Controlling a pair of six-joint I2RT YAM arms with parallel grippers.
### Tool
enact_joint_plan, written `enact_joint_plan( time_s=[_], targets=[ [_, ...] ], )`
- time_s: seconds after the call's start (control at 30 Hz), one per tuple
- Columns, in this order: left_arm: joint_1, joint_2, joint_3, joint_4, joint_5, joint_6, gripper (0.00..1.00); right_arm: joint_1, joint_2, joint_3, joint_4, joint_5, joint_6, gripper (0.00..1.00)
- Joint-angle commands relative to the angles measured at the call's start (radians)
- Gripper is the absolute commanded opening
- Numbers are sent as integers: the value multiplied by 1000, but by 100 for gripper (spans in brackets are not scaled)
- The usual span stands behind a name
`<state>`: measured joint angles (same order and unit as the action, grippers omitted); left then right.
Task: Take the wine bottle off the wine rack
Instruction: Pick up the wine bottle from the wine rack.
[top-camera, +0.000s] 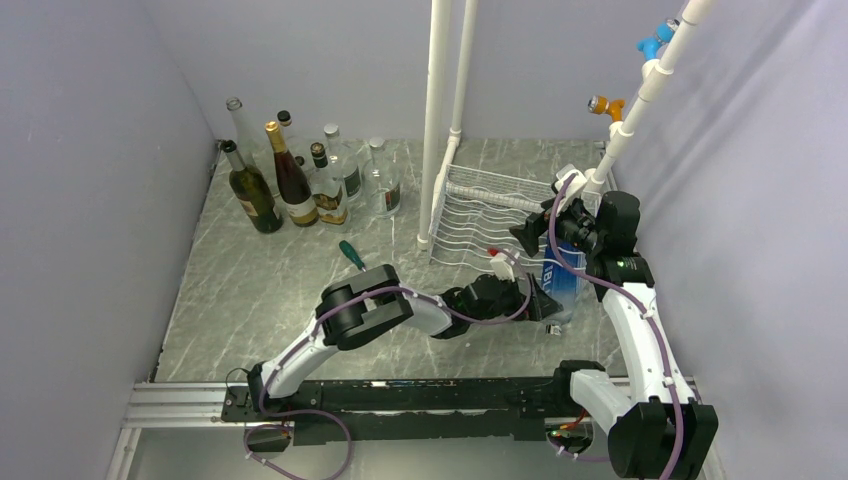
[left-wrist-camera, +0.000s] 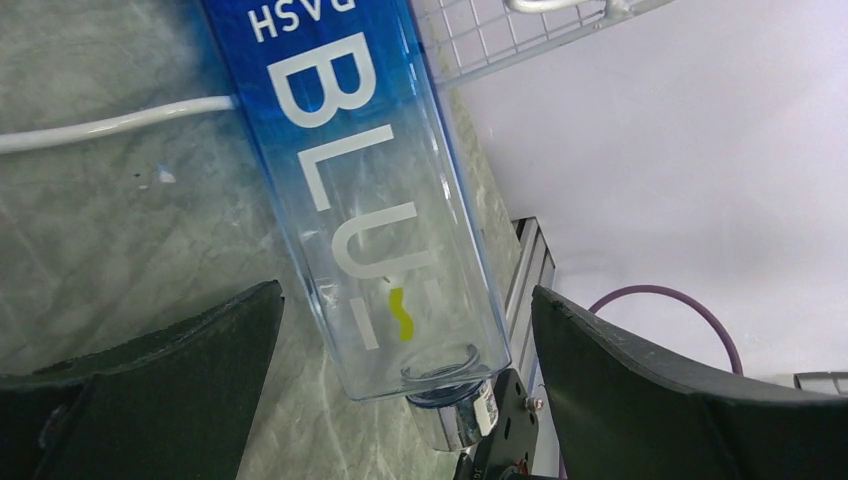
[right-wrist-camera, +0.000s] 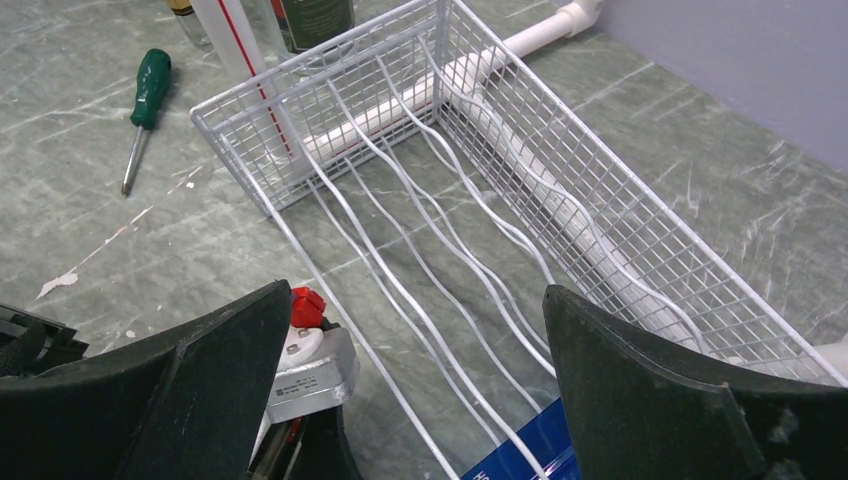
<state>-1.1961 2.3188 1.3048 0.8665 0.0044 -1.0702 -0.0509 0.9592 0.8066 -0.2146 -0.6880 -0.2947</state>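
The wine bottle (left-wrist-camera: 345, 150) is a square bottle, blue fading to clear, with white lettering and a silver cap (left-wrist-camera: 468, 418). It lies at the near end of the white wire wine rack (top-camera: 480, 212), cap end pointing past the rack's edge over the table. My left gripper (left-wrist-camera: 405, 292) is open, one finger on each side of the bottle's clear neck end and not touching it. My right gripper (right-wrist-camera: 416, 292) hangs open above the rack's wavy wires (right-wrist-camera: 430, 230). Only a blue corner of the bottle (right-wrist-camera: 530, 445) shows there, behind the wires.
Several upright bottles (top-camera: 290, 180) stand at the back left, with a green screwdriver (top-camera: 352, 254) on the marble table beside them. White pipes (top-camera: 437, 120) rise at the rack's left corner and another (top-camera: 645, 90) slants up at the right. Grey walls close in on both sides.
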Motion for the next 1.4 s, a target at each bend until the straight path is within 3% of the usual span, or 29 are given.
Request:
enact_joint_plan(
  time_s=[0.0,0.43,0.8,1.1,1.37],
  targets=[
    [8,29,57,32,68,-16,100,-3,-19,3,44,4,12,100],
    [27,92,133,-16,115,-43,98,-4,-18,3,44,5,9,100],
    [30,98,143,-77,74,-64,78,-4,-16,4,43,7,8,100],
    [33,-3,9,-17,14,-32,43,-4,-17,3,43,4,6,100],
    [36,-86,-86,30,38,29,0,-3,-17,2,41,4,5,100]
  ],
)
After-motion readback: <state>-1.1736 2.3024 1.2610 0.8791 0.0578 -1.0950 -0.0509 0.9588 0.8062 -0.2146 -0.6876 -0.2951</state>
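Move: The wine bottle still in the rack, clear glass with a blue base, lies just off the left hand's fingertips, its middle some 4 cm to the right and 6 cm ahead, about level. Its silver cap is roughly 7 cm back and 2 cm right. The wire rack's middle is around 17 cm ahead and 5 cm left. From the right hand the bottle's middle is some 7 cm right, 6 cm back and 15 cm below. Rightward first, the left hand eases about 2 cm so its open fingers straddle the bottle's body near the shoulder, turning some 5 degrees clockwise. It nearly stops there while the fingers close by about a third and pinch the two narrow sides. Then, keeping that grip, it draws back left some 3 cm, cap end along with it. ##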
